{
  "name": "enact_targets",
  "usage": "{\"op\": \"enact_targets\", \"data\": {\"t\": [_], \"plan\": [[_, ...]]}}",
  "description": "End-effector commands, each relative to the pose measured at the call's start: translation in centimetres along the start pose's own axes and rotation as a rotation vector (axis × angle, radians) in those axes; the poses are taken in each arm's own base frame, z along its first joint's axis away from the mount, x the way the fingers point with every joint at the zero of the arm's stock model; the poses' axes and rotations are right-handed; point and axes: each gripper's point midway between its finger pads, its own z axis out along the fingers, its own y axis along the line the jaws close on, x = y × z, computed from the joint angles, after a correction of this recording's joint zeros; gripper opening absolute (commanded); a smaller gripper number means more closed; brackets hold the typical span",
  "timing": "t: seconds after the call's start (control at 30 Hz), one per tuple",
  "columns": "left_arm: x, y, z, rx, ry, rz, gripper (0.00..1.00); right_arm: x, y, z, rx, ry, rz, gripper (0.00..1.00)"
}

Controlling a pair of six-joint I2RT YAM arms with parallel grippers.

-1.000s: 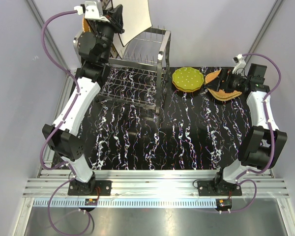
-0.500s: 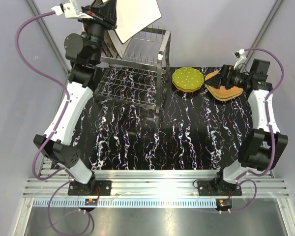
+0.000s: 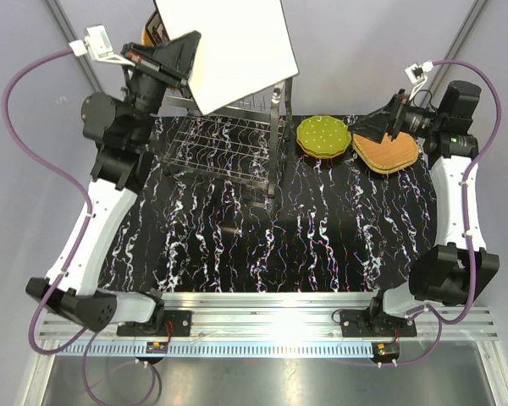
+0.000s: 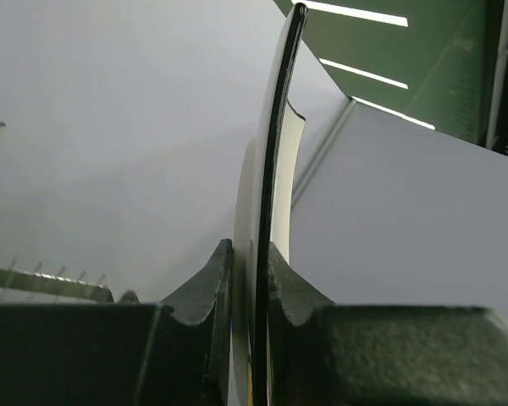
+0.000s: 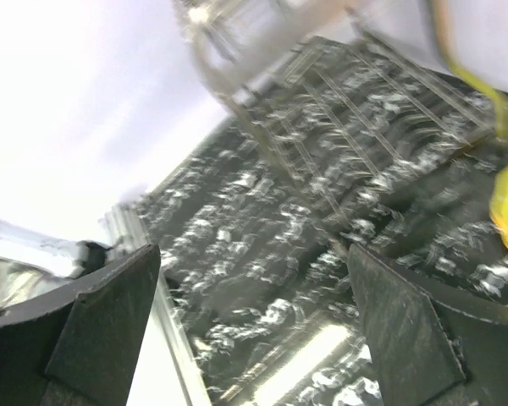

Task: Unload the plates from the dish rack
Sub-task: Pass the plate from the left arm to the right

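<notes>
My left gripper is raised high above the dish rack and is shut on the edge of a large square cream plate, whose plain white back faces the top camera. In the left wrist view that plate stands edge-on between the jaws of the left gripper. A green dotted plate and an orange-tan wicker plate lie on the table right of the rack. My right gripper hovers over the wicker plate's left edge, open and empty.
The black marbled table stretches in front of the rack. The held plate hides much of the rack's top tier. The right wrist view is blurred; the rack shows in it as a smear. Grey walls close in on both sides.
My left arm has lifted the square plate a little higher above the rack and moved it slightly toward the front. My right gripper has risen off the wicker plate and drawn back.
</notes>
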Motion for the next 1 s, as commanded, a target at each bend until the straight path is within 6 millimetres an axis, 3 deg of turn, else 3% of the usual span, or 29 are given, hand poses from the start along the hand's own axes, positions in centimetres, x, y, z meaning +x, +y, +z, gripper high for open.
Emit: {"op": "enact_targets", "data": {"t": [0.0,0.07,0.1,0.17,0.2,0.23,0.27,0.37,0.4,0.47,0.5,0.67,0.97], "plan": [[-6.2,-8.2,-3.6,0.250,-0.140,-0.123,0.00,-2.5,5.8,-0.7,-0.192,-0.004,0.015,1.00],[-5.3,-8.5,-4.6,0.271,-0.094,-0.164,0.00,-3.5,7.6,-0.8,-0.243,-0.018,-0.082,1.00],[-4.1,-7.7,-4.9,0.259,-0.065,-0.178,0.00,-3.3,8.5,-0.9,-0.267,-0.005,-0.053,1.00],[-3.9,-8.5,-6.4,0.285,-0.041,-0.206,0.00,-3.5,10.4,-0.7,-0.302,-0.004,-0.107,1.00],[-2.5,-7.5,-6.8,0.267,-0.012,-0.217,0.00,-3.4,11.1,-0.6,-0.312,-0.002,-0.110,1.00],[-2.9,-8.1,-7.8,0.280,-0.015,-0.231,0.00,-3.4,12.1,-0.7,-0.324,-0.002,-0.128,1.00],[-1.3,-7.1,-8.4,0.261,0.019,-0.242,0.00,-3.0,12.8,-0.4,-0.340,0.004,-0.128,1.00],[-1.1,-7.5,-10.5,0.277,0.025,-0.262,0.00,-2.2,14.7,-0.2,-0.355,0.001,-0.149,1.00],[0.1,-6.8,-11.1,0.266,0.054,-0.272,0.00,-1.7,15.1,0.4,-0.362,-0.003,-0.175,1.00],[1.2,-6.5,-12.3,0.270,0.086,-0.301,0.00,-0.2,15.6,0.6,-0.355,0.026,-0.119,1.00],[1.4,-6.7,-12.7,0.281,0.090,-0.310,0.00,0.7,16.6,1.6,-0.377,0.034,-0.150,1.00],[3.3,-6.4,-14.9,0.313,0.137,-0.379,0.00,4.1,16.9,3.5,-0.353,0.080,-0.053,1.00],[5.7,-6.0,-17.9,0.332,0.197,-0.425,0.00,5.7,17.4,5.4,-0.356,0.062,0.063,0.99]]}}
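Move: Roughly 40 cm to the right of the left hand, about 2 cm farther out and 25 cm lower, waits the open right gripper for which the held white plate is meant. The dish rack's middle is some 20 cm ahead of the left hand and 38 cm below, neither left nor right. From the right hand, the white plate's middle lies about 34 cm left, 5 cm ahead and 30 cm up; the green plate is some 28 cm straight ahead and 36 cm down, the woven plates equally far ahead and down but 25 cm right. Lowering the white plate from above the rack, the left hand sinks about 18 cm and draws back some 10 cm, still pinching its edge while turning clockwise and tipping down. The right hand, jaws staying wide open, goes left and back about 13 cm each, rising then sinking again, and turns some 20 degrees counter-clockwise to bring its fingertips up to the plate's right-hand edge. ##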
